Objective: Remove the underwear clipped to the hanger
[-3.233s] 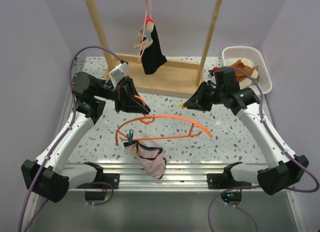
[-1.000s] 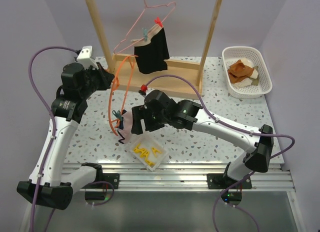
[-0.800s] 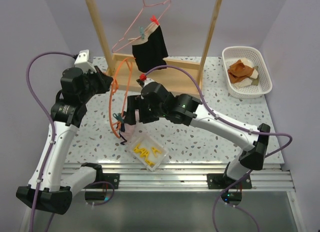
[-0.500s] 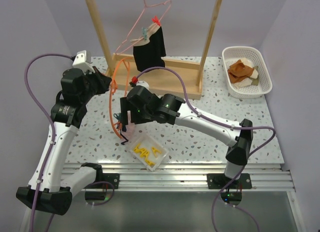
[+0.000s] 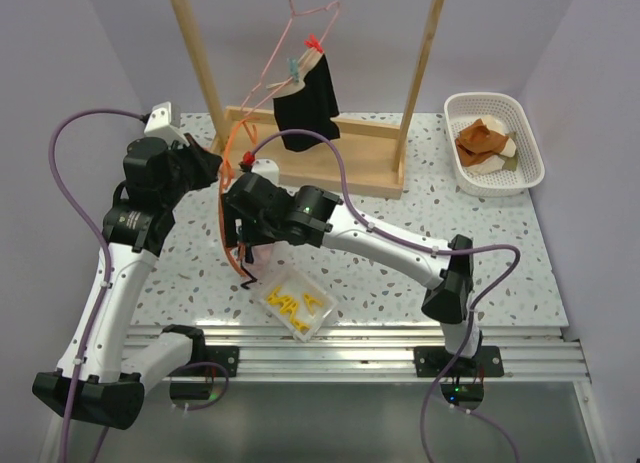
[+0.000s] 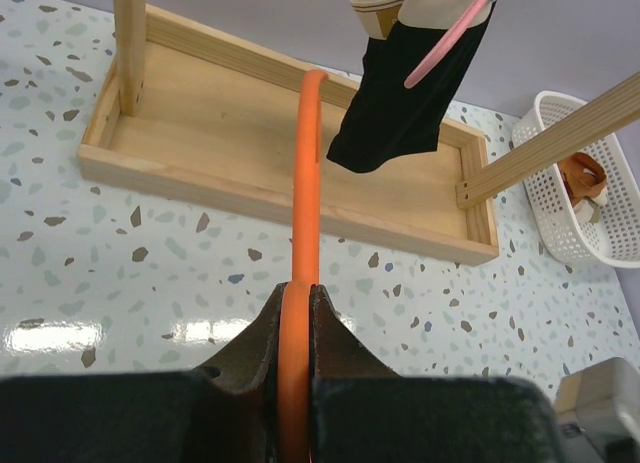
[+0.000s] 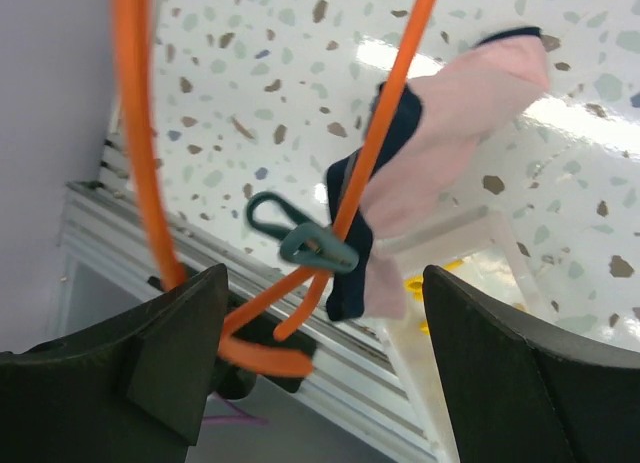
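Observation:
My left gripper (image 5: 214,171) is shut on the orange hanger (image 5: 236,135) and holds it upright above the table; the rod sits between the fingertips in the left wrist view (image 6: 297,313). The pale pink underwear with navy trim (image 7: 440,133) hangs from that hanger (image 7: 385,133) by a teal clip (image 7: 310,245). My right gripper (image 7: 320,323) is open, its fingers on either side of the clip without touching it; in the top view (image 5: 243,241) the arm hides the pink underwear. The black underwear (image 5: 308,103) hangs clipped to a pink hanger (image 5: 300,33) on the wooden rack, and also shows in the left wrist view (image 6: 400,113).
The wooden rack (image 5: 330,168) stands at the back middle. A clear box of yellow pieces (image 5: 292,301) lies near the front edge under the right arm. A white basket (image 5: 528,143) holding brown cloth stands at the back right.
The orange hanger has gone from lying on the table to upright in my left gripper. My right arm has swung across to the left, up to the clip. The black underwear has swayed.

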Action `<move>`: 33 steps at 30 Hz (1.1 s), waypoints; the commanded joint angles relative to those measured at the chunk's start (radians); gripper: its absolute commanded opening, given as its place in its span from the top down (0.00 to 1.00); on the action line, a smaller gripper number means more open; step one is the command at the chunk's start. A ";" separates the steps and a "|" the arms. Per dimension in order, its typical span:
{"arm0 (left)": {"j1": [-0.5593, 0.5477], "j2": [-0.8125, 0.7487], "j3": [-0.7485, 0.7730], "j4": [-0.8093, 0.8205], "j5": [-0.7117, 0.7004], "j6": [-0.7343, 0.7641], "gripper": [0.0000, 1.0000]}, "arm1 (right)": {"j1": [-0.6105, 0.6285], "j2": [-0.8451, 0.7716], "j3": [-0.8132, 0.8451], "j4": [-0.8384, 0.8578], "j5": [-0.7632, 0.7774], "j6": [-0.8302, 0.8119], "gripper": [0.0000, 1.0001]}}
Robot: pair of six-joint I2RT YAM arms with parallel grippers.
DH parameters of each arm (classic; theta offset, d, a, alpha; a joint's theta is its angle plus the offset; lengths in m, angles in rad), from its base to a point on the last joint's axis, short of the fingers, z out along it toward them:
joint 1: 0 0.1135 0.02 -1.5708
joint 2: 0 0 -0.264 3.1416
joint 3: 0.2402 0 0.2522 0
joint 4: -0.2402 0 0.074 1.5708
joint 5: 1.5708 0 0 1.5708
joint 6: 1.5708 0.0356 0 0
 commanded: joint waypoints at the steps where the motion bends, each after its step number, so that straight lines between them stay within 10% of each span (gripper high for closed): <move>1: 0.006 -0.018 0.013 0.036 -0.018 -0.020 1.00 | 0.005 0.023 0.038 -0.078 0.080 0.022 0.18; 27: 0.006 -0.029 0.005 0.016 -0.084 0.004 1.00 | -0.058 -0.170 -0.223 -0.058 0.183 0.071 0.15; 33: 0.006 -0.018 -0.006 0.021 -0.059 0.012 1.00 | -0.092 -0.253 -0.305 0.135 -0.076 0.011 0.16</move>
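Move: Just past the right fingertips, on the orange hanger, is the teal clip: about 1 cm ahead, 1 cm left and 3 cm lower. The pink underwear hangs with its middle level fore-and-aft, some 2 cm right and 10 cm lower; the yellow-clip box is roughly 8 cm back, 10 cm right and 23 cm down. From the left hand, the teal clip is about 10 cm back, 3 cm right and 11 cm below. Back the open right gripper off the teal clip without closing: let it sink about 4 cm while easing right and slightly forward, then sweep right, rising a little, to finish some 8 cm to the right, turned about 10 degrees clockwise. Keep the orange hanger pinched in the left gripper, nearly still. ##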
